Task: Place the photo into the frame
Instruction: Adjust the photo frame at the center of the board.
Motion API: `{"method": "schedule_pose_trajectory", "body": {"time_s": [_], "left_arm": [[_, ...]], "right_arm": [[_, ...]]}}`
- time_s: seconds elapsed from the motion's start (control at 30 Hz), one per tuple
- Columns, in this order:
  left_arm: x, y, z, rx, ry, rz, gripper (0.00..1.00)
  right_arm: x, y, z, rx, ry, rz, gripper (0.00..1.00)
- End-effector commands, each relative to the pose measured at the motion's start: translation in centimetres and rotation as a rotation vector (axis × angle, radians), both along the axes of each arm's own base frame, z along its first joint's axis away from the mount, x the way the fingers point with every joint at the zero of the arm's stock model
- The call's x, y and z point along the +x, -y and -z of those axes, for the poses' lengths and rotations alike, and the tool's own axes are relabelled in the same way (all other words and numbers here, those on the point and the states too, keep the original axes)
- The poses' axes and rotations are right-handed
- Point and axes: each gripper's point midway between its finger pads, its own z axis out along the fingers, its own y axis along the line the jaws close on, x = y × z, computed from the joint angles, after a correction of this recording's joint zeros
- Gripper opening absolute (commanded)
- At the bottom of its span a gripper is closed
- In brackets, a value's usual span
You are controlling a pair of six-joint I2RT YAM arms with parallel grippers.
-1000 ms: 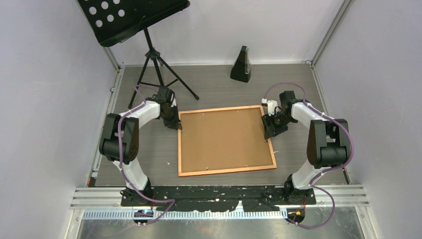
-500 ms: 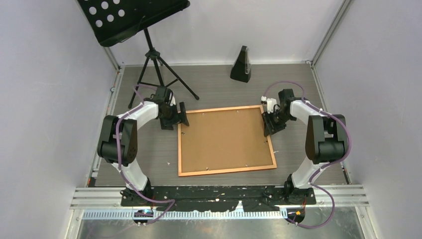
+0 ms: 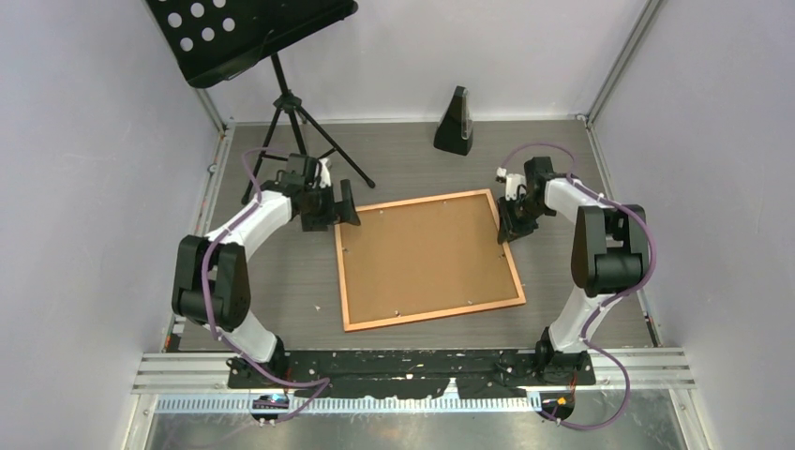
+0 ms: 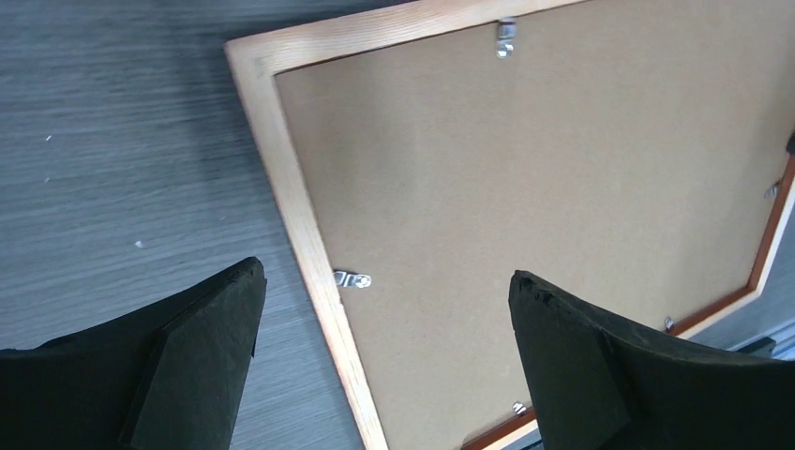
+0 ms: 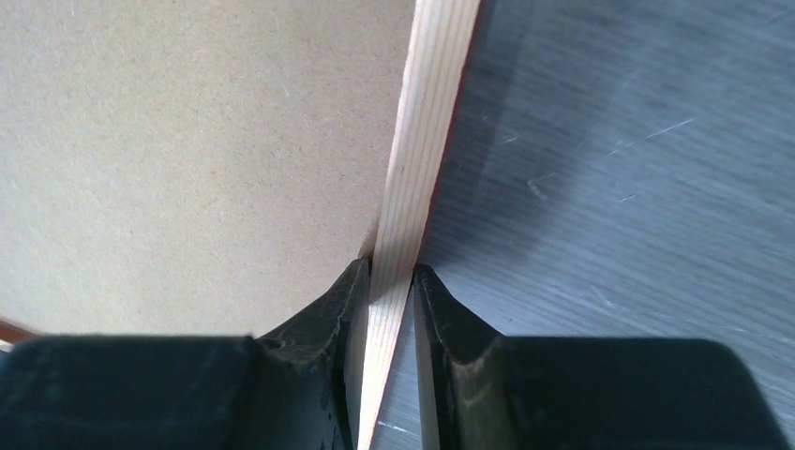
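Observation:
The frame (image 3: 431, 315) lies back side up on the grey table, its brown backing board (image 3: 427, 258) set inside it under small metal clips (image 4: 352, 278). The photo is hidden. My left gripper (image 3: 336, 208) hangs open above the frame's far left corner; in the left wrist view the left gripper (image 4: 386, 274) straddles the pale wooden rail (image 4: 291, 187) from above with nothing between its fingers. At the far right edge my right gripper (image 3: 506, 230) is shut on the frame's rail (image 5: 427, 141), one finger on each side, seen close up in the right wrist view (image 5: 391, 270).
A black music stand on a tripod (image 3: 291, 112) rises at the back left, one leg reaching near the left gripper. A dark metronome (image 3: 455, 122) stands at the back centre. Pale walls close in on both sides and the back.
My left gripper opened and drew up and back from the frame's left corner. My right gripper closed on the right rail, and the frame shifted and turned a little toward the far right.

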Motion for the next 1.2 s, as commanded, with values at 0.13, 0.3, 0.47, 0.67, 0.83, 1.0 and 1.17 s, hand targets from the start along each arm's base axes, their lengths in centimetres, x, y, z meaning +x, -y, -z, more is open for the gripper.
{"method": "schedule_pose_trajectory", "body": {"time_s": [0.13, 0.3, 0.47, 0.67, 0.83, 1.0, 1.17], "left_arm": [[-0.8, 6.5, -4.6, 0.008, 0.149, 0.334, 1.00], [-3.9, 11.3, -4.5, 0.102, 0.201, 0.583, 0.99], [-7.3, 15.0, -4.1, 0.182, 0.242, 0.761, 0.97], [-11.1, 18.2, -3.2, 0.272, 0.287, 0.928, 0.95], [-14.1, 20.7, -2.2, 0.350, 0.325, 1.087, 0.83], [-15.3, 22.6, -1.3, 0.392, 0.303, 1.169, 0.66], [-16.3, 24.0, 0.5, 0.433, 0.257, 1.239, 0.56]], "right_arm": [[5.2, 1.1, -1.7, 0.011, 0.112, 0.143, 0.06], [6.6, 2.6, -2.0, 0.029, 0.128, 0.216, 0.05], [7.1, 3.5, -1.9, 0.054, 0.129, 0.255, 0.05], [6.6, 3.3, -2.2, 0.069, 0.132, 0.242, 0.38], [6.6, 3.6, -4.4, 0.049, 0.202, 0.223, 0.53], [5.8, 3.8, -6.7, 0.034, 0.271, 0.199, 0.59], [4.2, 4.2, -8.5, 0.021, 0.329, 0.186, 0.59]]}}
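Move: The photo frame's right rail is between the right fingers, its middle about 2 cm back along the rail; the far-right corner lies some 12 cm ahead and 3 cm left of this hand. From the left hand, the near rail's middle lies about 20 cm back, 20 cm right and 7 cm down; at that same depth, the left rail's middle is 9 cm back and 1 cm left, the backing board's middle 6 cm back and 17 cm right. The frame's right rail, still pinched by the right fingers, is drawn forward about 5 cm and then also a little to the right; those fingers then open and lift clear. Meanwhile the empty left hand swings over the backing board, first right and slightly up, then back and down, turning some 70 degrees clockwise and narrowing its fingers over the near rail without gripping. ##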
